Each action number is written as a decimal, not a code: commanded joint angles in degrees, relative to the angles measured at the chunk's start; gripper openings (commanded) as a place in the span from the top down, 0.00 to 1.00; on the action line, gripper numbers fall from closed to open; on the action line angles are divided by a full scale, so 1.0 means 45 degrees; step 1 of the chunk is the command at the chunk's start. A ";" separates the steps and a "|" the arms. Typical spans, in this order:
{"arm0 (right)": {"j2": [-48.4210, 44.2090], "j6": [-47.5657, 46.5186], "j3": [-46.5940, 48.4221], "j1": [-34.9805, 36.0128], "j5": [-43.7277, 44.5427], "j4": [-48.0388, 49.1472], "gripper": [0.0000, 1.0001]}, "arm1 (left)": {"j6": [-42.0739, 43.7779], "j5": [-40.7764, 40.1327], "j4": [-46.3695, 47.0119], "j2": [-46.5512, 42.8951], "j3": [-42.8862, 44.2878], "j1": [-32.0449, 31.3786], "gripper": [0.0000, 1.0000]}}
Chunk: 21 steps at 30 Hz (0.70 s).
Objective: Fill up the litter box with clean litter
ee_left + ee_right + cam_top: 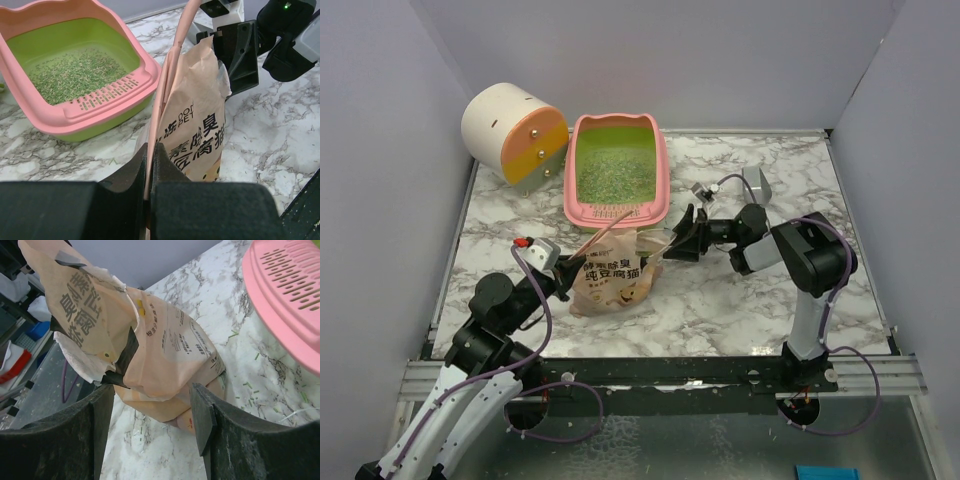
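Note:
The pink litter box (572, 175) with its lime-green inside stands at the back centre, and greenish clean litter (616, 168) covers its floor. The left wrist view shows the box (102, 107) and litter (75, 75) at upper left. A tan printed pouch (618, 275) stands upright just in front of the box. My left gripper (570, 278) is shut on the pink strip along the pouch's (197, 132) edge (150, 150). My right gripper (678, 240) is open on the pouch's other side. Its fingers (152, 410) are by the pouch's (165, 350) upper edge without touching.
A cream-and-orange cylinder (515, 133) lies at the back left. A grey scoop (757, 183) rests at the back right. Stray pellets (250, 390) dot the marble table (500, 220) beside the box (290, 295). Grey walls close in three sides.

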 commanded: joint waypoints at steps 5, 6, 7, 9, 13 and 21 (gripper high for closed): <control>0.0133 -0.0310 0.0519 0.0602 -0.0013 0.4280 0.37 | 0.0002 -0.0386 0.0563 -0.0132 0.0359 -0.0001 1.00; 0.0089 -0.0300 0.0608 0.0607 0.0054 0.4279 0.37 | -0.0023 -0.0330 0.0584 -0.0128 0.0335 0.0014 1.00; 0.0037 -0.0270 0.0711 0.0608 0.0082 0.4282 0.37 | -0.0056 -0.0298 0.0633 -0.0130 0.0334 0.0006 1.00; 0.0003 -0.0151 0.0959 0.0603 -0.0001 0.4191 0.37 | -0.0107 -0.0248 0.0669 -0.0100 0.0327 0.0014 1.00; -0.0120 0.0161 0.1224 0.0642 -0.0227 0.4298 0.40 | -0.0126 -0.0213 0.0748 -0.0061 0.0257 0.0004 1.00; -0.1788 0.1257 0.0014 0.0355 0.0225 0.3699 0.99 | -0.0094 -0.0170 0.1646 0.0629 0.0305 0.0014 1.00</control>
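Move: The near-right lip of the litter bag's mouth hangs just beyond the right hand's open fingers, about 3 cm to its left, 1 cm back and 2 cm above. The bag's body is some 12 cm left and 4 cm back of that hand, 6 cm lower; the pink litter box's middle lies roughly 22 cm ahead and 13 cm left, 9 cm below. From the left hand, that same lip is about 20 cm right, 6 cm ahead and 7 cm lower. The right hand, fingers pointing left and still spread, eases about 2 cm left onto the lip of the bag's mouth, first dipping back a little, then forward again and rising some 3 cm, with the wrist nearly unturned; only near the end do the fingers shut and pinch the lip between their tips. Meanwhile the left hand stays put, still gripping the opposite side of the bag's mouth. ##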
